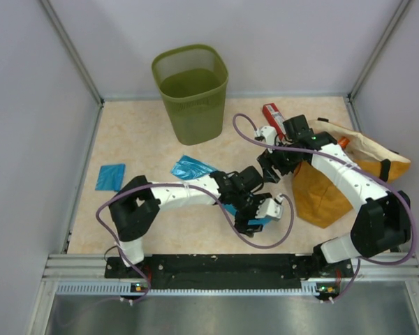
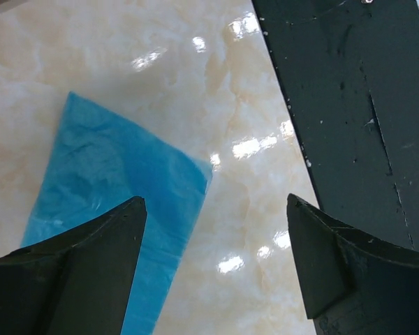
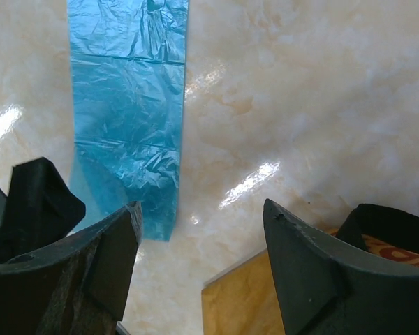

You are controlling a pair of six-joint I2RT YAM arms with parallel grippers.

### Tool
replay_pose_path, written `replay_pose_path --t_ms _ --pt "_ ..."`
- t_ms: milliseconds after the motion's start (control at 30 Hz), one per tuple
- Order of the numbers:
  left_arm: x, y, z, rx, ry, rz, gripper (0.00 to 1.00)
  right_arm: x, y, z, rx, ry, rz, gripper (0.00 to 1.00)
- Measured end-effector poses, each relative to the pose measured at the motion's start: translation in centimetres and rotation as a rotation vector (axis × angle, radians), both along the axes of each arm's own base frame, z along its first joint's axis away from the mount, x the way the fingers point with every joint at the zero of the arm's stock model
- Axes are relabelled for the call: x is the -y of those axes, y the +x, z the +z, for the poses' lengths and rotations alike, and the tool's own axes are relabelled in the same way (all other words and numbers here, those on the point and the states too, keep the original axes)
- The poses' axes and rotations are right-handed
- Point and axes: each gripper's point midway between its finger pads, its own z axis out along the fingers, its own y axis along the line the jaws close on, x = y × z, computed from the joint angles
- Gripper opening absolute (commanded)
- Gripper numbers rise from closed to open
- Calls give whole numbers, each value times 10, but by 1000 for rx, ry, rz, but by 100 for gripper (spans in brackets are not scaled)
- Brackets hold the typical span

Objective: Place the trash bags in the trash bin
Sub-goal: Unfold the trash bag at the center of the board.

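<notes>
The olive-green mesh trash bin (image 1: 189, 91) stands at the back of the table. Two light-blue trash bags lie flat on the table: a folded square (image 1: 110, 176) at the left, and a crinkled one (image 1: 191, 167) running from in front of the bin to under my left gripper (image 1: 255, 215). In the left wrist view my left gripper (image 2: 215, 209) is open above the crinkled bag's right edge, holding nothing. My right gripper (image 1: 270, 163) hovers by the orange sack; in its wrist view my right gripper (image 3: 202, 209) is open and empty, with a blue bag strip (image 3: 129, 105) ahead to its left.
A mustard-orange sack (image 1: 335, 185) with black handles sits at the right, its corner (image 3: 244, 303) below my right gripper. A red box (image 1: 272, 116) lies behind it. The black base rail (image 2: 363, 105) runs close to my left gripper. Walls enclose the table.
</notes>
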Motion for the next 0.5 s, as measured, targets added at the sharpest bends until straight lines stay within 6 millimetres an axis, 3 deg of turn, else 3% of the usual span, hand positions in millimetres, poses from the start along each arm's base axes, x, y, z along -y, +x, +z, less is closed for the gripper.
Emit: replay_pose_path --t_ms 167,300,400,500 --pt "9 -11 -27 -21 38 -26 78 -1 0 0 -4 13 2 68" --pt "16 -7 -38 -22 41 3 62 -1 -3 -3 -17 16 4 68" --pt "23 1 -39 -2 26 39 38 -1 -4 -2 -19 21 7 68" --pt "30 10 -36 31 2 70 2 -2 -5 -2 -20 26 9 68"
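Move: The unfolded trash bag's near right corner lies about 3 cm to the right of the left hand, 1 cm ahead and some 4 cm below. The yellow tote stands about 30 cm to that hand's right and 14 cm ahead, the red box roughly 37 cm ahead and 10 cm right. From the right hand the corner is about 14 cm back, 5 cm left and 10 cm down. The left hand sinks about 4 cm and shifts 3 cm right, fingers closing to pinch the trash bag's near corner. ##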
